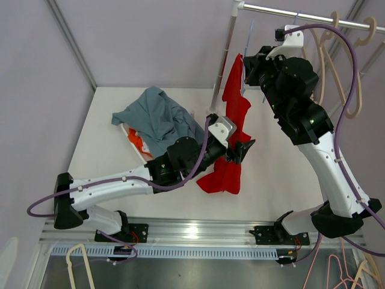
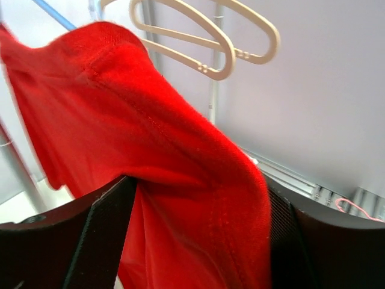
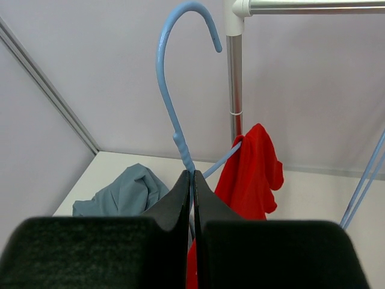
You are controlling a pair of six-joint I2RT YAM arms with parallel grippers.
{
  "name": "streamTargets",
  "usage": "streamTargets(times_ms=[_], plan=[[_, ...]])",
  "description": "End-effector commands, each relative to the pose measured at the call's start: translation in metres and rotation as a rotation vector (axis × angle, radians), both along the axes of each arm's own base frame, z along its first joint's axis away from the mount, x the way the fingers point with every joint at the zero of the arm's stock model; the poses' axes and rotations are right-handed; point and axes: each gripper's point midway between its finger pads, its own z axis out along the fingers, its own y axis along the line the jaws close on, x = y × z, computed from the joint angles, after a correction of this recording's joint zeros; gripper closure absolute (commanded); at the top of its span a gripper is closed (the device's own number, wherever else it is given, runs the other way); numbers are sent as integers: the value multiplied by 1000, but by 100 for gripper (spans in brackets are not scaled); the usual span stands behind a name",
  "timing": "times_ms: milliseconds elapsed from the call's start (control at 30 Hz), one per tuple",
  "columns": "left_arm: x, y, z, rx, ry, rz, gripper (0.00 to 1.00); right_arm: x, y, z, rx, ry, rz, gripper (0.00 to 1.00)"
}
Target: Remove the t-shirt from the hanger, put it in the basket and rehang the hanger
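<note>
A red t-shirt (image 1: 233,114) hangs from a blue hanger (image 1: 248,37) held up near the rail; its lower part drapes onto the table. My right gripper (image 1: 249,69) is shut on the blue hanger's neck (image 3: 183,150), hook upward, with the red shirt (image 3: 252,168) on one hanger arm. My left gripper (image 1: 239,152) is open around the red t-shirt (image 2: 180,180), cloth bunched between both fingers (image 2: 102,229).
A grey-blue garment (image 1: 157,117) lies in a pile at the back left of the white table (image 1: 277,174), with orange cloth (image 1: 137,141) under it. A metal rail (image 1: 301,15) with its upright post (image 1: 221,60) carries several beige hangers (image 1: 355,66) at the back right.
</note>
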Motion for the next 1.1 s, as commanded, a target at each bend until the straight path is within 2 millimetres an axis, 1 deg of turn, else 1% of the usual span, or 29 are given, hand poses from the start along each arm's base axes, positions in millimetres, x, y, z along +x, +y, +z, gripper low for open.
streamTargets(times_ms=[0, 33, 67, 167, 200, 233, 267, 300, 333, 367, 400, 433, 533, 600, 633, 667, 733, 767, 800, 833, 867, 933, 967, 1000, 1033, 1067], plan=[[5, 16, 35, -75, -34, 118, 20, -18, -9, 42, 68, -112, 11, 100], [3, 13, 34, -71, -41, 143, 20, -18, -8, 42, 70, -111, 11, 100], [10, 21, 39, -76, -56, 213, 20, -18, -9, 42, 69, -111, 7, 100], [13, 22, 46, -87, -63, 279, 20, -16, -9, 39, 66, -105, -3, 100], [16, 27, 49, -84, -74, 328, 20, -16, -8, 39, 65, -104, -3, 100], [14, 27, 51, -81, -86, 343, 20, -16, -8, 38, 63, -101, -6, 100], [15, 27, 52, -42, -134, 372, 21, -15, -7, 37, 62, -98, -4, 100], [13, 32, 63, -83, -146, 414, 20, -16, -7, 36, 61, -99, -1, 100], [14, 33, 66, -87, -161, 439, 20, -15, -6, 36, 60, -97, -1, 100], [16, 30, 62, -56, -188, 465, 21, -15, -7, 36, 59, -99, -3, 100], [17, 33, 69, -76, -188, 484, 22, -16, -6, 37, 60, -100, 0, 100], [18, 32, 68, -71, -191, 490, 27, -17, -7, 37, 60, -102, 0, 100], [20, 32, 68, -76, -196, 515, 30, -18, -7, 39, 59, -105, -1, 100], [21, 31, 66, -67, -200, 519, 39, -19, -6, 38, 57, -104, 1, 100], [20, 30, 67, -72, -202, 519, 45, -18, -7, 37, 54, -100, -2, 100], [21, 30, 66, -66, -205, 521, 62, -18, -7, 37, 55, -101, -2, 100], [21, 30, 64, -61, -203, 525, 80, -18, -6, 37, 54, -101, -1, 100], [20, 31, 65, -63, -208, 527, 95, -18, -6, 37, 55, -103, -1, 100], [19, 31, 64, -62, -214, 531, 99, -18, -7, 37, 54, -102, -1, 100], [19, 31, 63, -62, -222, 538, 99, -18, -5, 37, 57, -99, 4, 100], [19, 37, 68, -73, -241, 567, 99, -18, -5, 36, 58, -98, 6, 100], [18, 36, 66, -67, -269, 601, 99, -20, -3, 34, 62, -87, 12, 100], [16, 48, 78, -110, -305, 648, 99, -20, -3, 34, 65, -85, 10, 100], [12, 48, 79, -109, -330, 662, 99, -21, -2, 33, 66, -81, 8, 100], [12, 45, 75, -57, -379, 692, 99, -21, -4, 33, 70, -77, -6, 100], [12, 45, 75, -59, -390, 711, 99, -21, -5, 32, 70, -72, -12, 100]])
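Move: The red t-shirt hangs right in front of my left hand, already between the open fingers, its middle about 4 cm ahead and 2 cm left at hand height. The blue hanger, where my right hand grips it, is some 14 cm ahead, straight on, and 12 cm up. The basket with the grey shirt lies about 27 cm left, 14 cm ahead and 35 cm below. From my right hand the t-shirt's middle is roughly 10 cm back, 2 cm left and 12 cm down. With the fingers still open around the hanging red fabric, I raise my left hand about 4 cm, easing it forward and left while swinging it counter-clockwise, nearly 40 degrees in all, and tipping the fingertips up. Then I shut the fingers on the cloth below the hanger and, keeping the pinch, carry it a little farther left and up. My right hand stays in place, still gripping the blue hanger. ##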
